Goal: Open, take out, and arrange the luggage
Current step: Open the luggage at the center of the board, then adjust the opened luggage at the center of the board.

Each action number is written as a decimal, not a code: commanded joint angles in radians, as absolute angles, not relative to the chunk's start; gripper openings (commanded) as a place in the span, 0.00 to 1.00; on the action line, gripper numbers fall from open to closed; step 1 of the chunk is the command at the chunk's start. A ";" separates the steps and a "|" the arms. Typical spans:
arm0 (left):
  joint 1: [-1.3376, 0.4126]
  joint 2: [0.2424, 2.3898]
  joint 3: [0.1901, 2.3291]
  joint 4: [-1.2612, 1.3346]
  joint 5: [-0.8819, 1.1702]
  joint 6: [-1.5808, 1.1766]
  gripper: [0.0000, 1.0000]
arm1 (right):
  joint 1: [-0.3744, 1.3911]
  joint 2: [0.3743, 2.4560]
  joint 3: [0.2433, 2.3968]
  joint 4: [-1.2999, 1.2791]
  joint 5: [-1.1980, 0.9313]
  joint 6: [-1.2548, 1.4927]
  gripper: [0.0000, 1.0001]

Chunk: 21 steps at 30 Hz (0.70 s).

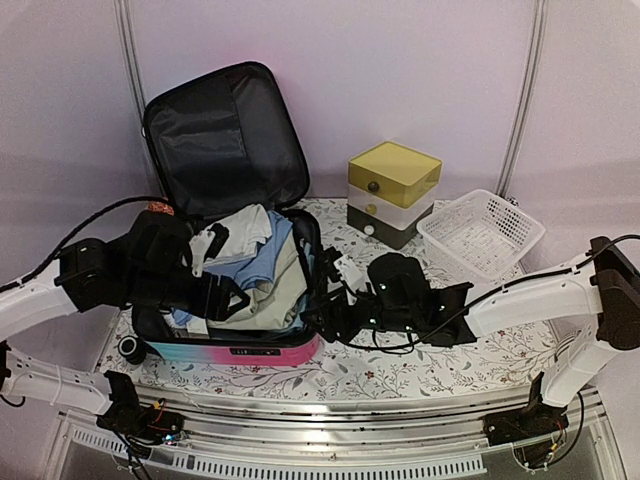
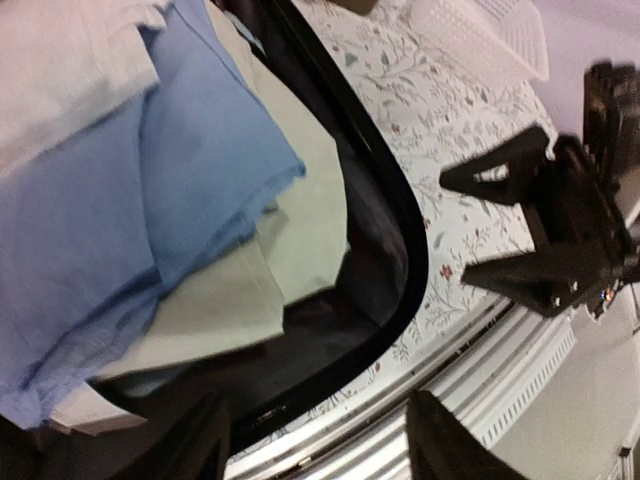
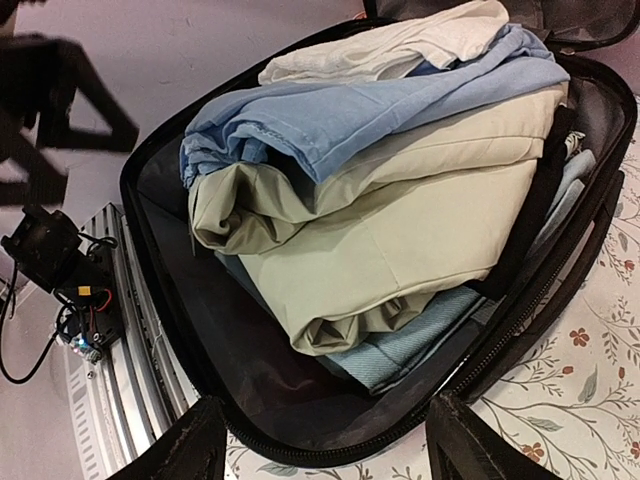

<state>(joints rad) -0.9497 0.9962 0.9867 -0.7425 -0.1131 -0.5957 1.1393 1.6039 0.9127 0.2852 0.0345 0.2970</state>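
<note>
The luggage (image 1: 240,350) lies open on the table, its black-lined lid (image 1: 225,135) propped against the back wall. It is packed with folded clothes (image 1: 255,260): a white piece (image 3: 400,45), a blue one (image 3: 340,110), a beige one (image 3: 400,230) and denim (image 3: 420,340) at the bottom. My left gripper (image 1: 232,298) hovers open over the case's left half; in its wrist view the gripper (image 2: 320,450) has the black rim (image 2: 400,230) below it and nothing held. My right gripper (image 1: 330,300) stands open at the case's right side, and the right wrist view shows its jaws (image 3: 325,450) straddling the zipper rim (image 3: 300,455) without touching it.
A yellow-topped drawer box (image 1: 393,190) and a white mesh basket (image 1: 480,235) stand at the back right. A small black round piece (image 1: 130,347) sits by the case's front left corner. A metal rail (image 1: 320,410) runs along the near table edge.
</note>
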 commanded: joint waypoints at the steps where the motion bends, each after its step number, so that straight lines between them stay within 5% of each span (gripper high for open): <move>1: -1.011 0.939 0.914 -0.802 0.105 -0.742 0.53 | 1.126 1.586 0.899 0.300 0.056 0.313 0.70; 8: -1.121 0.950 0.854 -0.852 0.176 -0.778 0.00 | 1.121 1.577 0.877 0.304 0.071 0.327 0.70; 21: -1.053 1.011 0.622 -0.655 0.047 -0.842 0.00 | 1.107 1.572 0.853 0.320 0.094 0.338 0.70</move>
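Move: Almost directly under the left hand, about 17 cm down and some 2 cm back, is the middle of the open luggage's front wall. The khaki trousers lie about 8 cm ahead of that hand and 7 cm to its right, 11 cm lower; the blue garment is some 15 cm ahead and 1 cm right, 10 cm lower. From the right hand the front wall's middle is about 19 cm left, 3 cm back and 11 cm below. Sinking about 12 cm while drawing back some 10 cm, the left hand comes down off the clothes to the near side of the luggage's front wall: first mostly back, then nearly straight down. Its part-open fingers shut fully on nothing and tip some 25 degrees steeper. The right hand, still part open by the right front corner, eases about 2 cm right, slightly down and forward. ##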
